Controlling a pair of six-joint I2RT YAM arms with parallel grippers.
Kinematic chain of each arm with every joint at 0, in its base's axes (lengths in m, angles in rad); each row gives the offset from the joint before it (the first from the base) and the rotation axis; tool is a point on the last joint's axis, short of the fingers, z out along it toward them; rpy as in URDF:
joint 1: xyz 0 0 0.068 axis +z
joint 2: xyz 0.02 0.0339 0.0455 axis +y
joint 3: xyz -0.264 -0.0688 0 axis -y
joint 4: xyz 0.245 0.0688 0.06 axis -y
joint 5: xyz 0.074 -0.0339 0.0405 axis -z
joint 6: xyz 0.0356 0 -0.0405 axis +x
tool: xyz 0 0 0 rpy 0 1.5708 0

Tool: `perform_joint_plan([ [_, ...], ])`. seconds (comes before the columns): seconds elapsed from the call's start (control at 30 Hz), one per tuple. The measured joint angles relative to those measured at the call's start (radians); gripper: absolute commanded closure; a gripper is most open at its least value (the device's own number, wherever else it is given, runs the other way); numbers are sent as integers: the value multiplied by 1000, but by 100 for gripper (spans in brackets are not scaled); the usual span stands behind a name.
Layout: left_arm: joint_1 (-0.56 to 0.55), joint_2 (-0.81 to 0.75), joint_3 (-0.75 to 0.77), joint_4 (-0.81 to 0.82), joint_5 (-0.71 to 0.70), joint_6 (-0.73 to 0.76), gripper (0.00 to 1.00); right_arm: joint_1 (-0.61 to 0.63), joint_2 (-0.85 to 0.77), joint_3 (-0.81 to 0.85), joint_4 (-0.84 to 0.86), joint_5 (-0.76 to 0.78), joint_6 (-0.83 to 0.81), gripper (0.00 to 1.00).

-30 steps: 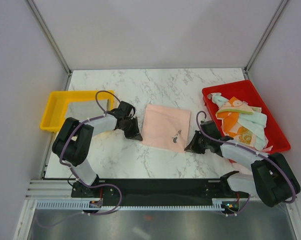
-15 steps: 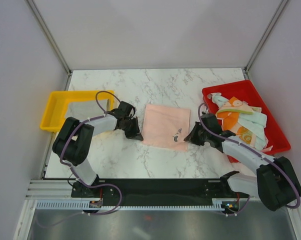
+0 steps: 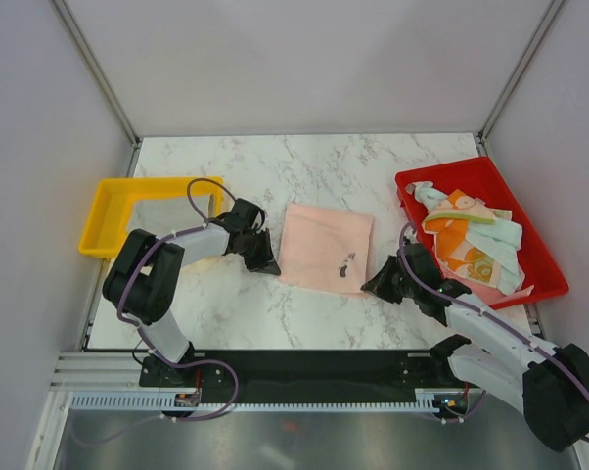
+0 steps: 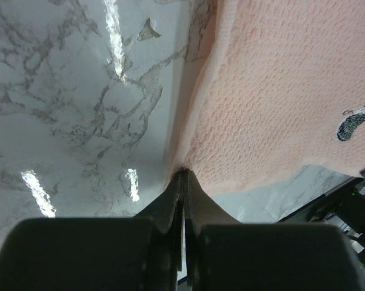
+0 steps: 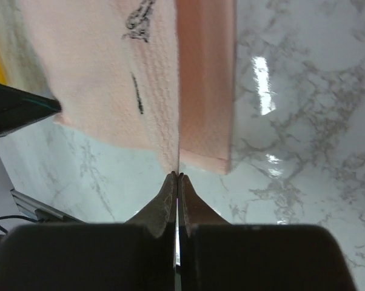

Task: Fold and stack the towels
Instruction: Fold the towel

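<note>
A pale pink towel [image 3: 324, 248] with a small dark print lies folded on the marble table, between the two arms. My left gripper [image 3: 271, 267] is shut at the towel's near left corner; in the left wrist view its tips [image 4: 184, 174] pinch the puckered corner of the pink cloth [image 4: 279, 97]. My right gripper [image 3: 369, 287] is shut at the near right corner; in the right wrist view its tips [image 5: 178, 175] nip the edge of the upper pink layer [image 5: 103, 79]. Several more towels [image 3: 471, 240], orange-printed, mint and whitish, lie heaped in the red tray [image 3: 547, 266].
A yellow tray [image 3: 101, 211] sits at the left edge of the table, behind the left arm. The red tray stands at the right edge, beside the right arm. Grey walls enclose the table on three sides.
The right gripper rose at the towel's near right corner and moved towards the far edge, then drew back a little towards the near edge, and its arm swung rightward. The left arm and towel stayed put.
</note>
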Motion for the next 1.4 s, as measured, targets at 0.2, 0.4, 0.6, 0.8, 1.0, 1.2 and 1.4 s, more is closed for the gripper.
perform_joint_plan([
  [0.2,-7,0,-3,11,0,-8,98,1,43,-112,53,21,40,100],
  [0.4,-15,1,-6,25,0,-14,98,6,98,-121,138,28,49,100],
  [0.6,-16,2,-8,30,0,-20,98,7,94,-158,209,29,84,100],
  [0.8,-16,2,-9,30,-1,-24,98,7,73,-171,208,46,89,100],
  [1.0,-24,-13,-9,19,-40,-26,98,13,93,-120,138,112,35,100],
  [1.2,-32,-60,-37,-7,-109,-28,98,14,80,-107,97,140,-6,100],
  [1.4,-34,-64,-43,-5,-109,-36,96,14,65,-113,92,129,-31,98],
])
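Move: The right hand holds the towel's upper near-right corner raised. The underlayer's near-right corner lies about 5 cm below and 3 cm to its right, about level fore and aft. The dark print is some 7 cm ahead and 3 left, the towel's far-right corner about 20 ahead and 3 right, both 5 below. The left hand's fingertips are on the near-left corner; the underlayer's right corner is some 18 cm to its right and 6 back. Still pinching the towel's upper near-right corner, the right hand whips it quickly down about 5 cm to the table, swinging a little back and right, then eases slightly forward and draws it about 2 cm right, rolling slightly, over the underlayer's corner. The left hand keeps its hold on the near-left corner, gives a touch to the right, then late on pulls left about 1.5 cm. ##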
